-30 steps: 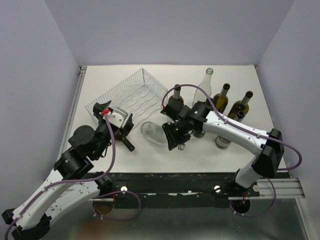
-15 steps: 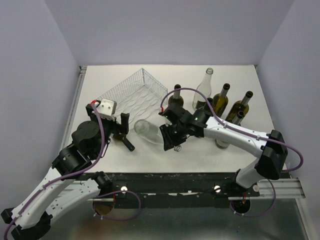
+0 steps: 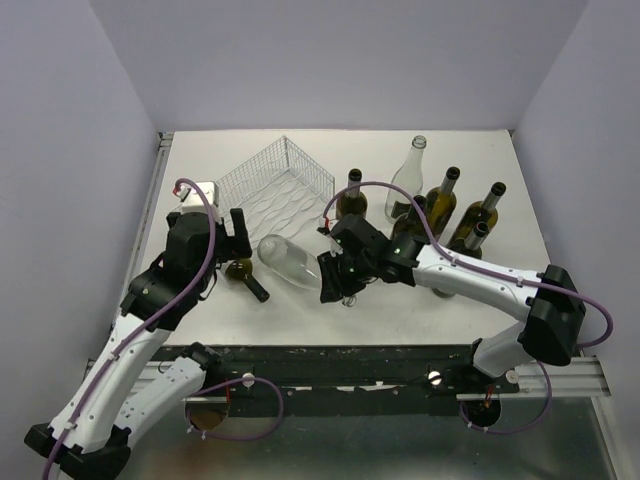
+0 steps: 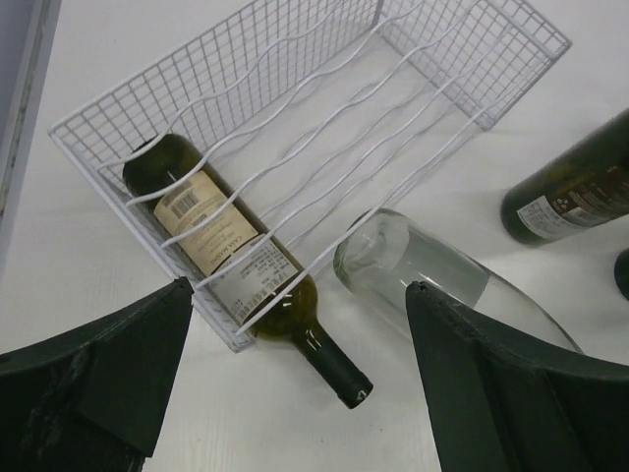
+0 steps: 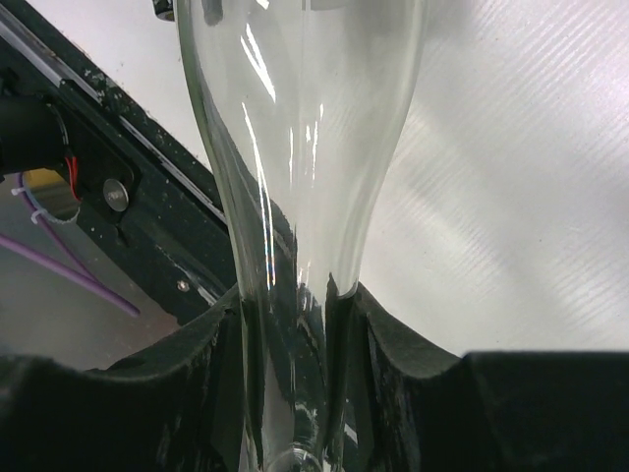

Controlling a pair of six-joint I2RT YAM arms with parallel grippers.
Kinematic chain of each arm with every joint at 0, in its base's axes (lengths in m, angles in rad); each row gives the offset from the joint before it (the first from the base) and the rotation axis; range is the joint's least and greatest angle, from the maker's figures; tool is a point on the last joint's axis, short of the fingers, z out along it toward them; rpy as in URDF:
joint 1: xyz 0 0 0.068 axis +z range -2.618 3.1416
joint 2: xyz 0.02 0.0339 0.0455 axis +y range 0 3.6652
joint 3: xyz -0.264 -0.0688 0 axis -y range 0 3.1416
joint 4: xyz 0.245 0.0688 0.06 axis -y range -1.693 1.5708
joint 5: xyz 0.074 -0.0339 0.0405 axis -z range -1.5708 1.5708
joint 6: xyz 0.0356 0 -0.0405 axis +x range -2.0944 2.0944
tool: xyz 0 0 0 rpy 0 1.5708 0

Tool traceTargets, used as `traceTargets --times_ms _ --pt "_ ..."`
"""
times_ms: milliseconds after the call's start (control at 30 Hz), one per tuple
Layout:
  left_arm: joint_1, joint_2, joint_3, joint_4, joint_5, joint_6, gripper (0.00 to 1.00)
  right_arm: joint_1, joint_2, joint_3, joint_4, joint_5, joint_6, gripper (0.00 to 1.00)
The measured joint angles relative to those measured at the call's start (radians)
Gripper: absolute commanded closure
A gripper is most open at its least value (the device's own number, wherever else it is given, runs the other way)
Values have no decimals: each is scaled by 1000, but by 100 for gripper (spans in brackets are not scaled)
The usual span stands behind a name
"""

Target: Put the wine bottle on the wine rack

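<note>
The white wire wine rack (image 3: 285, 175) sits at the back left; in the left wrist view the wine rack (image 4: 462, 59) holds a dark green labelled bottle (image 4: 221, 241) in its left groove, neck (image 3: 255, 288) poking out the near end. A clear glass wine bottle (image 3: 290, 262) lies sideways just off the rack's near right corner. My right gripper (image 3: 333, 275) is shut on its neck (image 5: 295, 334). The clear bottle's base (image 4: 432, 270) shows beside the rack. My left gripper (image 3: 228, 243) hovers open over the dark bottle, fingers (image 4: 98, 383) wide apart.
Several upright bottles stand at the back right: a dark green one (image 3: 350, 198), a tall clear one (image 3: 410, 175) and more dark ones (image 3: 440, 200) behind the right arm. A dark bottle (image 4: 580, 187) also shows right of the rack. The table's black front edge (image 5: 98, 167) is close.
My right gripper has carried the clear bottle leftward, closer to the rack's near corner. The left arm has pulled back and to the left, still open.
</note>
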Motion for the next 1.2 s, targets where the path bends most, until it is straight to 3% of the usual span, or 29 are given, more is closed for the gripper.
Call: traceTargets --times_ms 267,567,800,1200 --pt "221 63 -3 -96 108 -151 3 7 -3 -79 126 0 18 99" --pt "424 131 -76 -103 276 -269 25 24 -3 -177 280 7 41 99" --pt "470 142 -115 -106 341 -304 43 39 -3 -238 403 39 47 99" --pt "476 134 -222 -100 355 -319 67 48 89 -263 576 89 52 99"
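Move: The rack's near corner is about 5 cm to my left hand's left, roughly level fore and aft and 15 cm below; the green bottle already racked lies some 6 cm ahead of that hand, 3 cm left and 22 cm down. From my right hand, gripping the clear bottle's neck, the free slot's mouth is about 16 cm ahead, 17 cm left, 9 cm lower; a standing dark bottle is 24 cm ahead, 3 cm right, level. I drop my left hand about 14 cm to the rack's near corner, first swinging 5 cm left, tipping the fingers some 30 degrees further down and bringing them from wide open to around the corner wire. Meanwhile my right hand keeps its grip on the clear bottle's neck, lowering it and easing it left and a little forward, feeding the base further in under the rack's wires. ##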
